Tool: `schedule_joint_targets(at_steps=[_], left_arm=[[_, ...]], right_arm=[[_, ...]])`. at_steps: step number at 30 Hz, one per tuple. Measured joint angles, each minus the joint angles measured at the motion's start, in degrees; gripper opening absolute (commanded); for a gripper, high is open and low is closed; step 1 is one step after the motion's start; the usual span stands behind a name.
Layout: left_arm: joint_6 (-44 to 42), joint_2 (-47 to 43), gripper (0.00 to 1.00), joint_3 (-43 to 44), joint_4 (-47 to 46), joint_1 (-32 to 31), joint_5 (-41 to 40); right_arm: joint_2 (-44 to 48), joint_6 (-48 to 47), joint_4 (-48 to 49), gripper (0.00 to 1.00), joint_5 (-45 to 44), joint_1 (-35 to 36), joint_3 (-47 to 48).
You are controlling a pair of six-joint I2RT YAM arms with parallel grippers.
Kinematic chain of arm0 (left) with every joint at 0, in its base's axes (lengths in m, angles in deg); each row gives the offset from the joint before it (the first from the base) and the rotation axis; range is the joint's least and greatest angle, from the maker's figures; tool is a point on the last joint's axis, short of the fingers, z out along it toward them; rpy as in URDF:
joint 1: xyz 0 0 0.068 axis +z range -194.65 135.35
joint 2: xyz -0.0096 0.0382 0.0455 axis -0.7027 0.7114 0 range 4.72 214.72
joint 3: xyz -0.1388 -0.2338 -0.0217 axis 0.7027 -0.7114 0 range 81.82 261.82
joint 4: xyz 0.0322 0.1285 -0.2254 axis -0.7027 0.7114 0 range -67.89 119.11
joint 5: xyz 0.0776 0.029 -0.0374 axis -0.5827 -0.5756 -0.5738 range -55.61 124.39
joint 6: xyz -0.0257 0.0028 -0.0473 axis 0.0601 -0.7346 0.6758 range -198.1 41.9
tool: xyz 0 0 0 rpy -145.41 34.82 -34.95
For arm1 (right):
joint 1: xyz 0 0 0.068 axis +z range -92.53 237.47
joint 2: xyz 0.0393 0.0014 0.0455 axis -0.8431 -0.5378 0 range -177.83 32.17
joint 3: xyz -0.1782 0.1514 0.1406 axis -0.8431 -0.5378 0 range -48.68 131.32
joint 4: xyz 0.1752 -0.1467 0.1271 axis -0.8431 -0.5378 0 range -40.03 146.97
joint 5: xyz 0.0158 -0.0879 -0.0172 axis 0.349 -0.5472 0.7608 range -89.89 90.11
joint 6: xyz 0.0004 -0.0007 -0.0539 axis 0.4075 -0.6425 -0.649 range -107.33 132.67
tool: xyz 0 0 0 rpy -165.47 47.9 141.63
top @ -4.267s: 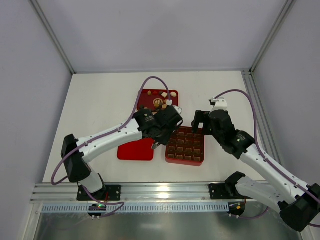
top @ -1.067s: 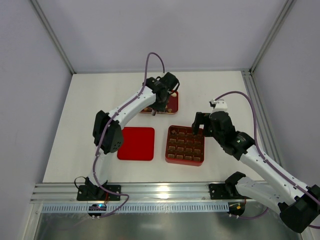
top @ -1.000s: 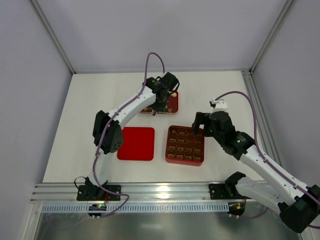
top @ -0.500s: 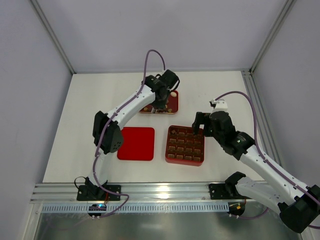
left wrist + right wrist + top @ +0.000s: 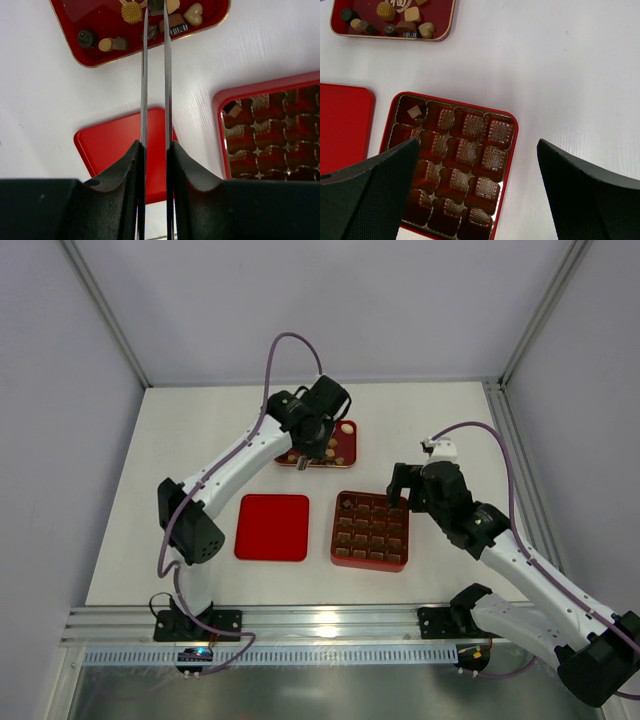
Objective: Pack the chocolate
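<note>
Several chocolate pieces (image 5: 385,11), dark, tan and cream, lie in a shallow red tray (image 5: 347,452) at the back. One tan piece (image 5: 414,112) sits in the top-left cell of the red gridded box (image 5: 370,566). My left gripper (image 5: 300,462) hangs above the tray's near edge. Its long thin fingers are shut on a small dark chocolate (image 5: 156,6), half cut off by the top of the left wrist view. My right gripper (image 5: 398,490) stands wide open above the box's far right corner, with nothing between its fingers (image 5: 365,195).
A flat red lid (image 5: 272,527) lies left of the box on the white table. Grey walls and an aluminium frame enclose the table. Both arm bases are bolted to the rail at the near edge.
The left arm went from the box to the tray. In the last half second it has risen and its elbow has swung left. The right arm has stayed still.
</note>
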State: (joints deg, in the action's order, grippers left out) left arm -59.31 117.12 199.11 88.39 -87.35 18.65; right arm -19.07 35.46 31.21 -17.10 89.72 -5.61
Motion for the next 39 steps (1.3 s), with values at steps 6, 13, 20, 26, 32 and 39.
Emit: schedule_joint_targets(at_steps=[6, 13, 20, 26, 32, 39], left_arm=[[2.29, -8.15, 0.14, -5.73, -0.44, -4.98, 0.74], [6.36, -13.11, 0.15, -12.90, -1.88, -12.15, 1.55], [9.57, -13.35, 0.15, -16.68, -3.56, -17.42, 2.36], [10.86, -13.33, 0.17, -18.16, -4.35, -18.99, 3.15], [11.13, -12.94, 0.20, -18.29, -5.11, -19.82, 3.39], [11.28, -12.70, 0.24, -19.15, -5.25, -20.31, 3.41]], right_arm=[[0.07, -0.26, -0.07, 1.00, -0.22, -0.81, 0.00], [1.81, -0.42, -0.79, 1.00, -0.52, -1.77, 0.17], [2.25, -0.44, -1.64, 1.00, -0.68, -2.21, 0.46], [2.25, -0.44, -1.92, 1.00, -0.66, -2.40, 0.46], [2.27, -0.44, -2.21, 1.00, -0.66, -2.49, 0.46], [2.27, -0.44, -2.21, 1.00, -0.63, -2.64, 0.46]])
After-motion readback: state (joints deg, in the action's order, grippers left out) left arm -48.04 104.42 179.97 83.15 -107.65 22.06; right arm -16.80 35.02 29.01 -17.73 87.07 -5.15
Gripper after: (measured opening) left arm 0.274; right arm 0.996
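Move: The left hand holds tweezers with a dark chocolate at their tips; the next free pocket of the brown chocolate box, second from the left in the far row, lies about 6 cm back, 17 cm to its right and 17 cm below. The placed chocolate is in the corner pocket, some 5 cm left of that pocket. The red tray's middle is about 12 cm ahead and 3 cm right, the red lid's 12 cm back and 9 cm left. From the right hand the pocket is roughly 3 cm ahead, 8 cm left, 15 cm below. The left hand keeps its grip on the tweezers and draws back about 15 cm and 7 cm to the right, away from the red tray towards the far-left pockets of the box, rising some 3 cm at first, then sinking about 4 cm and easing off over the box. Its wrist turns about 10 degrees clockwise as the tips swing over the box, while the empty, wide-open right hand edges about 2 cm to the right. ##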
